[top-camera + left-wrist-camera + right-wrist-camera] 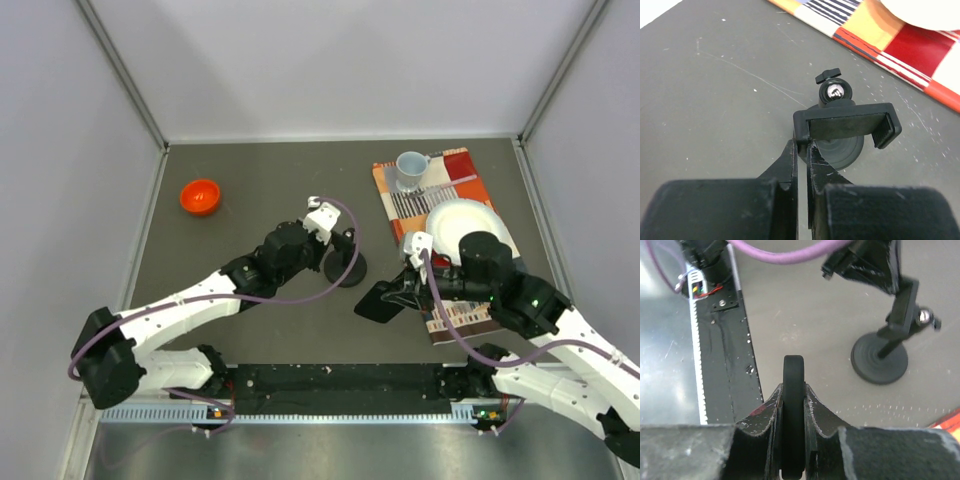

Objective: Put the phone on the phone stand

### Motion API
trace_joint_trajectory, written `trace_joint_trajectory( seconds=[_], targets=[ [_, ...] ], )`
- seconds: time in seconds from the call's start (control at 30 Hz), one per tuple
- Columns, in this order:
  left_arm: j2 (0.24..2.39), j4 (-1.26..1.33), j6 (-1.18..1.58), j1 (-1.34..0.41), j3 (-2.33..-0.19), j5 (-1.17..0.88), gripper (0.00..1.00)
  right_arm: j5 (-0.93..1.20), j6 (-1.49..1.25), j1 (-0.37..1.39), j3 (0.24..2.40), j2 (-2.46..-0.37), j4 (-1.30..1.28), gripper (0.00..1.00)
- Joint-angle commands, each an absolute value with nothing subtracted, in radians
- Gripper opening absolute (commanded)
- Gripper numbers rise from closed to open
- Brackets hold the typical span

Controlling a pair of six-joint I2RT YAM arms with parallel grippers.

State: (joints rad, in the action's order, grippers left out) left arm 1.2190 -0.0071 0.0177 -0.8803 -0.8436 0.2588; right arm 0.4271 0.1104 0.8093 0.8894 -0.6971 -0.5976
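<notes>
The phone stand (347, 268) stands mid-table on its round disc base, its clamp cradle (847, 121) on top. My left gripper (343, 248) is shut on the left end of that cradle, fingertips (790, 152) pinching the cradle's arm. In the right wrist view the phone stand (881, 359) sits upper right, with the left gripper (867, 267) on it. The phone (383, 301) hangs just right of the stand, held edge-on in my right gripper (405, 288). Its thin black edge (793, 385) shows between the shut fingers.
A patterned cloth (452, 172) lies at the back right with a pale blue mug (410, 169) and a white plate (470, 224) on it. An orange bowl (200, 196) sits at the back left. A black rail (340, 381) runs along the near edge.
</notes>
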Motion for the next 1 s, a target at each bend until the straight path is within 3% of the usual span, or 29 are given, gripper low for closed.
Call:
trace_joint_trajectory(
  seconds=[0.0,0.17,0.37,0.97],
  targets=[
    [1.125,0.019,-0.070,-0.885,-0.830,0.094,0.00,0.681,0.403,0.816,0.983,-0.748,-0.517,0.00],
    [1.114,-0.130,-0.117,-0.871,-0.896,-0.070,0.00,0.851,0.653,0.815,1.075,-0.929,-0.573,0.00],
    [1.049,-0.068,-0.205,-0.798,-0.832,-0.214,0.00,1.006,0.811,0.816,1.233,-1.089,-0.587,0.00],
    [1.040,-0.063,-0.270,-0.752,-0.805,-0.353,0.00,1.014,0.963,0.819,1.359,-1.312,-0.626,0.00]
  ],
)
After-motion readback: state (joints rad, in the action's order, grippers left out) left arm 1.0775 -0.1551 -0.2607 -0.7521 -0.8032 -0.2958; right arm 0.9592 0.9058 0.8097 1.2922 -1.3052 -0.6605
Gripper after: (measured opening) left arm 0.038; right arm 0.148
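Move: The phone is already in the right gripper. The stand's clamp, still pinched by the left gripper, lies about 14 cm ahead of the right hand, 7 cm to its left and 6 cm lower. The white plate is some 21 cm ahead and 19 cm to the right of the right hand, about 24 cm below. From the left hand, the phone is roughly 15 cm back, 10 cm to the right and 5 cm higher. Bring the right gripper with the phone about 10 cm left towards the stand's clamp, rising a little, while turning it some 40 degrees counter-clockwise and rolling the wrist. Meanwhile keep the left fingers shut on the clamp, draw the stand back about 5 cm and turn it nearly 30 degrees clockwise at the same height. ##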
